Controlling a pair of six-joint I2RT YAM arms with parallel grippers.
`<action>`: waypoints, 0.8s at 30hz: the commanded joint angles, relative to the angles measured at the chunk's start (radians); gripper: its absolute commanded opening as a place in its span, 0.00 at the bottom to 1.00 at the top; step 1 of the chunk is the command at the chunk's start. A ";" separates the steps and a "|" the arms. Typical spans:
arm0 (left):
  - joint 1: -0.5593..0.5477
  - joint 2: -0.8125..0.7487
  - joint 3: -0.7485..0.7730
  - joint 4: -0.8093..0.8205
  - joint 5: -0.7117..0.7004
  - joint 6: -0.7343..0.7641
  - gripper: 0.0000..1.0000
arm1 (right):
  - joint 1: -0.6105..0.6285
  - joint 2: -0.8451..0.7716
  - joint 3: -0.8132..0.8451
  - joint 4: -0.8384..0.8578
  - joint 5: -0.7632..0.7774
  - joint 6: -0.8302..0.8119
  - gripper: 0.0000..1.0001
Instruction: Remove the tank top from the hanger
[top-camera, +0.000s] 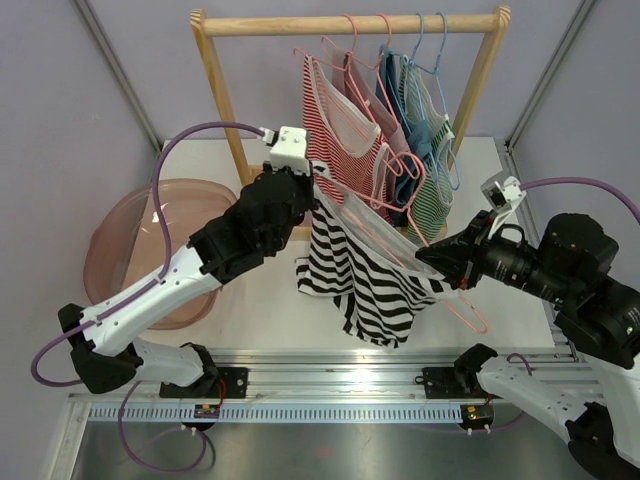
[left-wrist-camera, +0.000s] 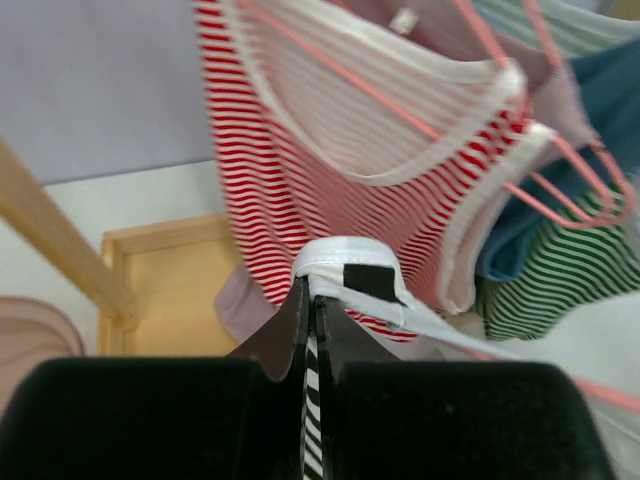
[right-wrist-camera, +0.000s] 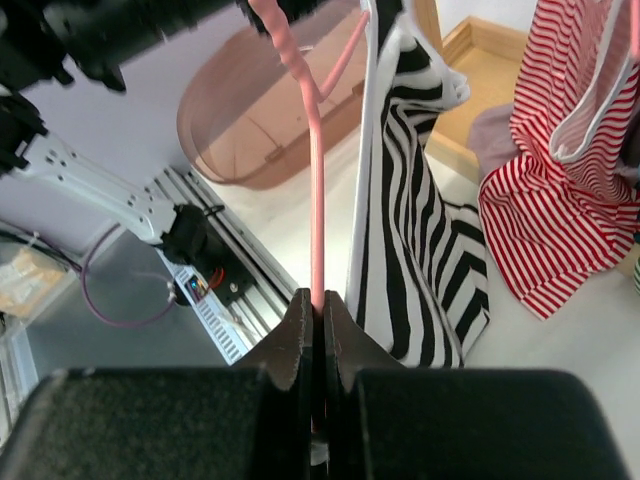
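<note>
A black-and-white striped tank top (top-camera: 365, 275) hangs on a pink hanger (top-camera: 400, 240) held in the air in front of the rack. My left gripper (top-camera: 312, 188) is shut on the top's white shoulder strap (left-wrist-camera: 350, 275); striped cloth runs between its fingers (left-wrist-camera: 316, 400). At the hanger's lower right end my right gripper (top-camera: 432, 262) is shut on the pink hanger rod (right-wrist-camera: 316, 220). In the right wrist view the tank top (right-wrist-camera: 420, 240) drapes down just right of that rod.
The wooden rack (top-camera: 345, 24) stands behind, with a red-striped top (top-camera: 345, 130) and blue and green garments (top-camera: 425, 160) on hangers. A pink translucent tub (top-camera: 140, 245) sits at the left. The rack's wooden base (left-wrist-camera: 170, 280) lies below the left gripper.
</note>
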 joint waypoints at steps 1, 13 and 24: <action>0.081 -0.086 -0.045 0.001 -0.122 -0.146 0.00 | 0.007 -0.040 -0.048 -0.004 -0.067 -0.085 0.00; 0.179 -0.157 -0.111 -0.138 0.033 -0.299 0.00 | 0.007 -0.205 -0.313 0.339 -0.165 -0.128 0.00; 0.193 -0.385 -0.381 0.067 0.546 -0.315 0.00 | 0.006 -0.163 -0.727 1.355 -0.093 0.182 0.00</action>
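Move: The left hand pinches the striped tank top's strap right at the hanger's left end, which sits about 2 cm ahead and 2 cm to its right, level. The hanger's neck is some 14 cm right and 5 cm back of this hand; the hanging red-striped top is about 15 cm ahead, 5 cm right and 10 cm below. From the right hand, which grips the hanger's other arm, that left end lies roughly 15 cm ahead and 16 cm left, about level. The left hand keeps its pinch on the strap and pulls it off the hanger's left end, sweeping about 7 cm left while sinking 4 or 5 cm, then drawing back some 4 cm and tipping its fingers downward. Still gripping the hanger's arm, the right hand first sinks and eases slightly back, then pushes left and forward, ending about 5 cm left, 5 cm lower and 3 cm forward, with its fingertips tilted up some 20 degrees so the bare end swings up clear of the strap. ##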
